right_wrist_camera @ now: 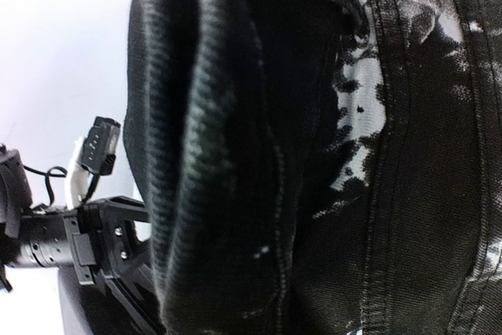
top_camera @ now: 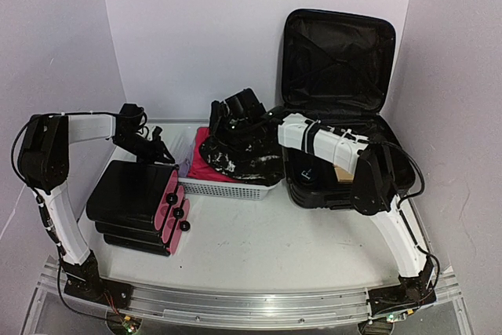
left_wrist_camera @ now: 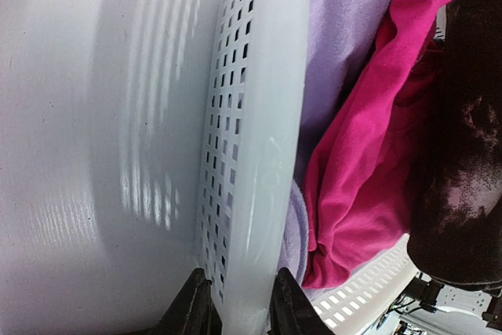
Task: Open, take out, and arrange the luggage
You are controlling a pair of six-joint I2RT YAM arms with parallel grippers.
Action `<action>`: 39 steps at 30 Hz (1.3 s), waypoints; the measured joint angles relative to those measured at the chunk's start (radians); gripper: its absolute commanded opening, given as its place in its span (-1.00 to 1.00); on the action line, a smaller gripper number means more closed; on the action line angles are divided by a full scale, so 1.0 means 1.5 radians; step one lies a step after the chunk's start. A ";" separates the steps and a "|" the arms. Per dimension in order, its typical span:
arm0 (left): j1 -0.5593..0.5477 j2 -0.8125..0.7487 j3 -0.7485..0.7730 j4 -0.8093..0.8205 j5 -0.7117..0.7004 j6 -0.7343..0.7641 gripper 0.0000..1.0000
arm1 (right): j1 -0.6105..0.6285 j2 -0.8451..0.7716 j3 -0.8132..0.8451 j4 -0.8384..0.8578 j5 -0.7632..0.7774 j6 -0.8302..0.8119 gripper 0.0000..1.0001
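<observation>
The luggage (top_camera: 337, 60) stands open at the back right, its lid upright and its base (top_camera: 314, 190) flat on the table. A white basket (top_camera: 235, 189) left of it holds a pink cloth (top_camera: 210, 164), a purple cloth (left_wrist_camera: 337, 29) and a black garment with white speckles (top_camera: 239, 154). My right gripper (top_camera: 229, 119) is over the basket on the black garment (right_wrist_camera: 314, 154), which fills its wrist view and hides the fingers. My left gripper (left_wrist_camera: 239, 307) is closed across the basket's left rim (left_wrist_camera: 259, 115), one finger (left_wrist_camera: 192, 307) outside and one inside.
A smaller black case with a pink side and black knobs (top_camera: 137, 205) lies at the front left, just below the left gripper (top_camera: 161, 151). Something tan (top_camera: 345, 172) shows inside the luggage base under the right arm. White walls enclose the back and sides.
</observation>
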 measured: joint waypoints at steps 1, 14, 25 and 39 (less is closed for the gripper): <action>0.000 0.000 0.000 0.001 0.001 0.000 -0.48 | 0.001 0.003 0.000 0.005 0.000 0.006 -1.00; -0.003 0.000 0.000 0.006 0.008 -0.011 -0.49 | 0.037 0.023 0.000 0.056 0.033 0.078 -1.00; -0.008 0.000 0.000 0.007 0.010 -0.012 -0.50 | 0.045 0.054 0.000 0.089 0.057 0.169 -1.00; -0.012 -0.001 0.000 0.008 -0.002 -0.014 -0.45 | 0.053 0.123 0.079 0.114 0.076 0.161 0.30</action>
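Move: The basket, with the red shirt on top of its load, takes the dark trousers already pinched in the right fingers: its middle is about 6 cm right of the right hand, roughly level fore and aft, 12 cm below. Its left rim lies some 11 cm left and 8 cm below; the black-and-pink bag is 24 cm left and 14 cm nearer. From the left hand, already at that rim, the basket's middle is about 17 cm right and 5 cm below. The dark trousers are carried left over the basket towards its left rim by the right hand, about 5 cm, then lowered some 4 cm as well, the wrist rolling its left side up and turning clockwise. Only at the end do the right fingers open about a third of their range, the hand lifting slightly. The left hand stays put at the basket's left rim, fingers nearly shut. ##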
